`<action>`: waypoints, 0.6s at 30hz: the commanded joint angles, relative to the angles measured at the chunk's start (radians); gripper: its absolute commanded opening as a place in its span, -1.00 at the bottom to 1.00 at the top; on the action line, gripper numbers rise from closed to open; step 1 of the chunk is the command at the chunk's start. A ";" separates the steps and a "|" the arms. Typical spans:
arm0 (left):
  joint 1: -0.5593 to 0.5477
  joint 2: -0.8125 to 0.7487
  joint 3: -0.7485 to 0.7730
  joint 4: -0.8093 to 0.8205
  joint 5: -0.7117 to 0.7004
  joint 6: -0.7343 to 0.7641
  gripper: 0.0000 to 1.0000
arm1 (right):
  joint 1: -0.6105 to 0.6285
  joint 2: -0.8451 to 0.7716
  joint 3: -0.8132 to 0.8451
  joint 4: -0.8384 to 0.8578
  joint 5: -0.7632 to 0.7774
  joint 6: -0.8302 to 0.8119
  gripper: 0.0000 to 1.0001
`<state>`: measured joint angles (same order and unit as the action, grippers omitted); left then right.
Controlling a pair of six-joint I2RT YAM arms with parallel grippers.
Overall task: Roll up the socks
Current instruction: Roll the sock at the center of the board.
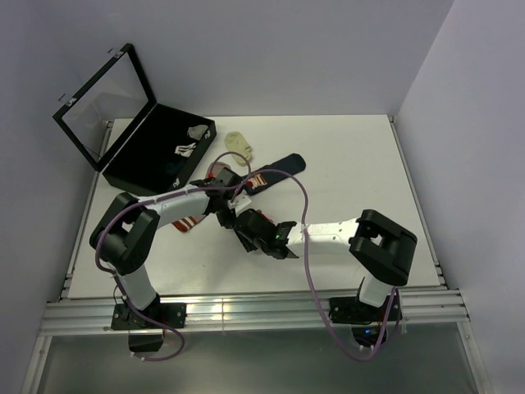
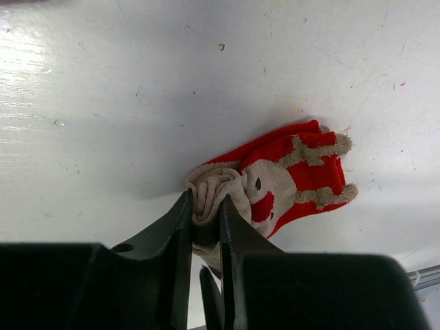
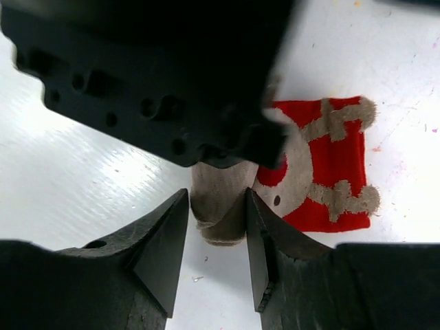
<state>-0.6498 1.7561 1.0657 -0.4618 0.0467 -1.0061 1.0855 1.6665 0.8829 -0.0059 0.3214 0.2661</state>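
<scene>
A red sock [image 2: 275,182] with a beige reindeer pattern lies on the white table, one end rolled into a tight beige coil. My left gripper [image 2: 204,206] is shut on that coil. From the other side, my right gripper [image 3: 214,210] is open and straddles the roll's end [image 3: 220,199], fingers close beside it. In the top view both grippers meet mid-table, left gripper [image 1: 232,209] and right gripper [image 1: 244,223], hiding this sock. A navy sock [image 1: 283,167] lies just beyond them. A red-and-white striped cuff [image 1: 189,222] shows under the left arm.
An open black case [image 1: 156,152] stands at the back left, holding small white items [image 1: 190,139]. A small pale-yellow sock [image 1: 239,144] lies beside it. The table [image 1: 353,156] is walled at the back and both sides.
</scene>
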 commanded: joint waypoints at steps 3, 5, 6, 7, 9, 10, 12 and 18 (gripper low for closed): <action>-0.005 0.029 0.017 -0.044 -0.033 0.031 -0.68 | 0.030 0.068 0.045 0.003 0.073 -0.056 -0.12; -0.004 0.029 0.017 -0.044 -0.030 0.029 -0.67 | 0.033 0.085 0.044 0.003 0.096 -0.050 -0.17; -0.005 0.028 0.016 -0.041 -0.027 0.027 -0.67 | 0.033 0.096 0.036 0.003 0.100 -0.048 -0.28; -0.005 0.020 0.016 -0.040 -0.028 0.027 -0.65 | 0.031 0.099 0.030 0.003 0.099 -0.047 -0.38; -0.005 0.010 0.007 -0.023 -0.024 0.035 -0.50 | 0.033 0.096 0.004 0.038 0.096 -0.034 -0.78; -0.005 -0.007 0.004 -0.014 -0.021 0.038 -0.42 | 0.031 0.092 -0.007 0.044 0.085 -0.030 -0.89; -0.004 -0.030 -0.006 0.000 -0.027 0.037 -0.22 | 0.018 0.078 -0.039 0.070 0.022 -0.012 -1.00; 0.016 -0.121 -0.044 0.031 -0.042 0.011 0.27 | -0.079 -0.010 -0.159 0.200 -0.258 0.077 -1.00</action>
<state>-0.6453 1.7119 1.0424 -0.4633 0.0254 -0.9882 1.0519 1.6844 0.8013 0.1410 0.2600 0.2756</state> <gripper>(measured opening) 0.604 0.080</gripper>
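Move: The rolled tan end of the sock is already between the left fingertips, practically at the left hand point. From the right hand it lies about 1 cm ahead, 2 cm left and 2 cm below. The sock's red end lies some 4 cm ahead and 6 cm right of the roll; the dark sock is about 17 cm ahead and 9 cm right of the roll. Right hand sinks some 1.5 cm and pinches the roll's near edge; then left fingers open wide, beginning to rise. ##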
